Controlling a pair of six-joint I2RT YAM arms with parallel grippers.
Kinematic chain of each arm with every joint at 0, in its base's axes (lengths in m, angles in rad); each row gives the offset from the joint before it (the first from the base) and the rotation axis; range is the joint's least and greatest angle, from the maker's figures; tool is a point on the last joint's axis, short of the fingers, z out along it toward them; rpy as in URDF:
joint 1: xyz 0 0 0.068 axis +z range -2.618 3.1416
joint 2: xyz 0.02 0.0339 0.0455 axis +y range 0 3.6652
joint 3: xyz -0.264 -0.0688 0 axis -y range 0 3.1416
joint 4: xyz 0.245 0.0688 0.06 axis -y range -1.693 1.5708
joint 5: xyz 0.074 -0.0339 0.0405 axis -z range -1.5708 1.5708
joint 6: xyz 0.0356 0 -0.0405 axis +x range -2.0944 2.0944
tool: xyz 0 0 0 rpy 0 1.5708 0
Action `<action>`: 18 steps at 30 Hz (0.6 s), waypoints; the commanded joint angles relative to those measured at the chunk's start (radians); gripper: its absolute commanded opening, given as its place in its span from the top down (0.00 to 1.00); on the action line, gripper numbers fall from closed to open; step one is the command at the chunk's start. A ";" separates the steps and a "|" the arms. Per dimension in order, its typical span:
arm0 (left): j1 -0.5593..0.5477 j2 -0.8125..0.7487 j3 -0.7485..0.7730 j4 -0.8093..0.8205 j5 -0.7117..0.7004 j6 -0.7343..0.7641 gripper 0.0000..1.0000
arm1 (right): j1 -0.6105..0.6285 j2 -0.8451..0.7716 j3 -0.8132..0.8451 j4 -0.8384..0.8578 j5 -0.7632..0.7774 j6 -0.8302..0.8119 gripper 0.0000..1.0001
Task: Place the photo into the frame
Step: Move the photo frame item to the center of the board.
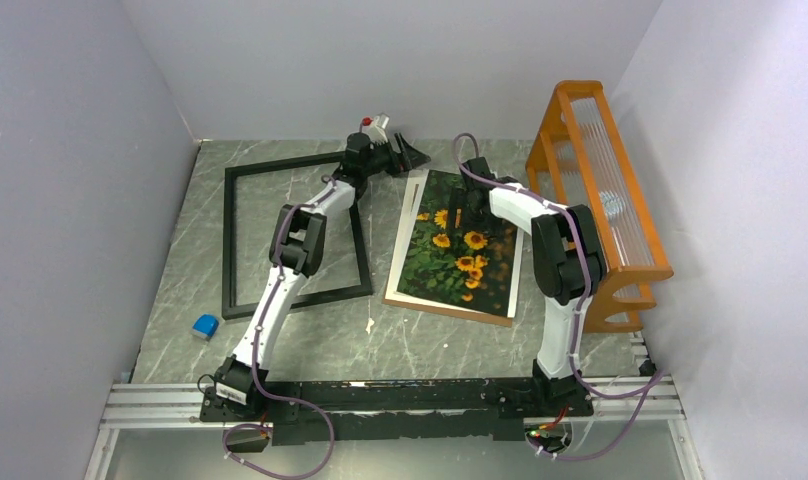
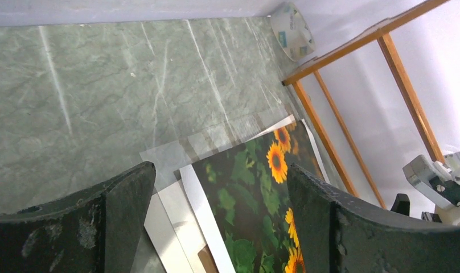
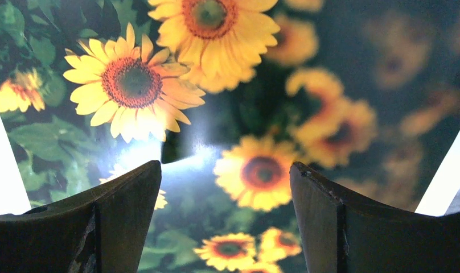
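The photo [image 1: 455, 250], a print of yellow sunflowers on dark green, lies flat right of centre on a white mat sheet [image 2: 172, 209] and a brown backing board [image 1: 442, 309]. The frame [image 1: 229, 240], thin and black, lies flat to its left. My left gripper [image 1: 412, 155] hovers open above the photo's far left corner, and the left wrist view looks between its fingers [image 2: 222, 193] at the photo [image 2: 250, 187]. My right gripper [image 1: 468, 208] is open just above the photo's upper half. The sunflowers [image 3: 136, 85] fill the right wrist view between its spread fingers [image 3: 225, 187].
An orange wooden rack [image 1: 600, 200] stands along the right wall, close to the photo's right edge. A small blue object [image 1: 206, 325] lies near the frame's front left corner. A small white scrap [image 1: 370, 324] lies in front of the frame. Grey walls enclose three sides.
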 commanded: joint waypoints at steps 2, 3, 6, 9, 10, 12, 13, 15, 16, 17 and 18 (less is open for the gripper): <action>-0.032 0.009 -0.014 -0.095 0.073 0.067 0.11 | 0.010 -0.003 -0.056 -0.087 -0.058 0.041 0.14; -0.035 -0.005 -0.026 -0.132 0.061 0.087 0.12 | 0.011 -0.003 -0.055 -0.088 -0.053 0.044 0.14; -0.046 -0.048 -0.045 -0.244 0.031 0.160 0.16 | 0.011 -0.008 -0.052 -0.090 -0.047 0.049 0.14; -0.055 -0.075 -0.037 -0.359 0.003 0.219 0.21 | 0.011 -0.014 -0.058 -0.089 -0.039 0.056 0.14; -0.057 -0.083 -0.031 -0.404 -0.014 0.236 0.22 | 0.010 -0.016 -0.059 -0.089 -0.036 0.055 0.15; -0.063 -0.102 -0.045 -0.460 -0.024 0.275 0.23 | 0.010 -0.021 -0.063 -0.090 -0.032 0.057 0.14; -0.067 -0.113 -0.054 -0.483 -0.033 0.296 0.24 | 0.010 -0.023 -0.065 -0.089 -0.031 0.057 0.15; -0.077 -0.137 -0.072 -0.551 -0.087 0.347 0.27 | 0.010 -0.033 -0.067 -0.088 -0.028 0.059 0.15; -0.081 -0.152 -0.081 -0.601 -0.120 0.372 0.28 | 0.010 -0.038 -0.066 -0.089 -0.027 0.061 0.15; -0.085 -0.162 -0.089 -0.635 -0.150 0.391 0.29 | 0.010 -0.044 -0.063 -0.090 -0.027 0.062 0.15; -0.087 -0.172 -0.100 -0.674 -0.183 0.406 0.31 | 0.010 -0.048 -0.060 -0.090 -0.029 0.064 0.15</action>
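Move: The left hand hovers some 7 cm above the stack, by the photo's far left corner, which lies about 3 cm to its right. The photo's middle is some 18 cm back and 11 cm right of that hand, the empty black frame's middle about 16 cm back and 29 cm left. The right hand stands low over the photo, whose middle is about 4 cm behind it and 2 cm below; the board's middle is 2 cm left of the photo's. No contact can be seen for the left hand as it comes back over the photo's far left part, drawing some 3 cm towards the robot, sinking about 2 cm and easing slightly right. Its fingers tip downward roughly 15 degrees and partly close. The right hand, fingers still wide open, creeps back about 1 cm low over the photo towards its middle. ##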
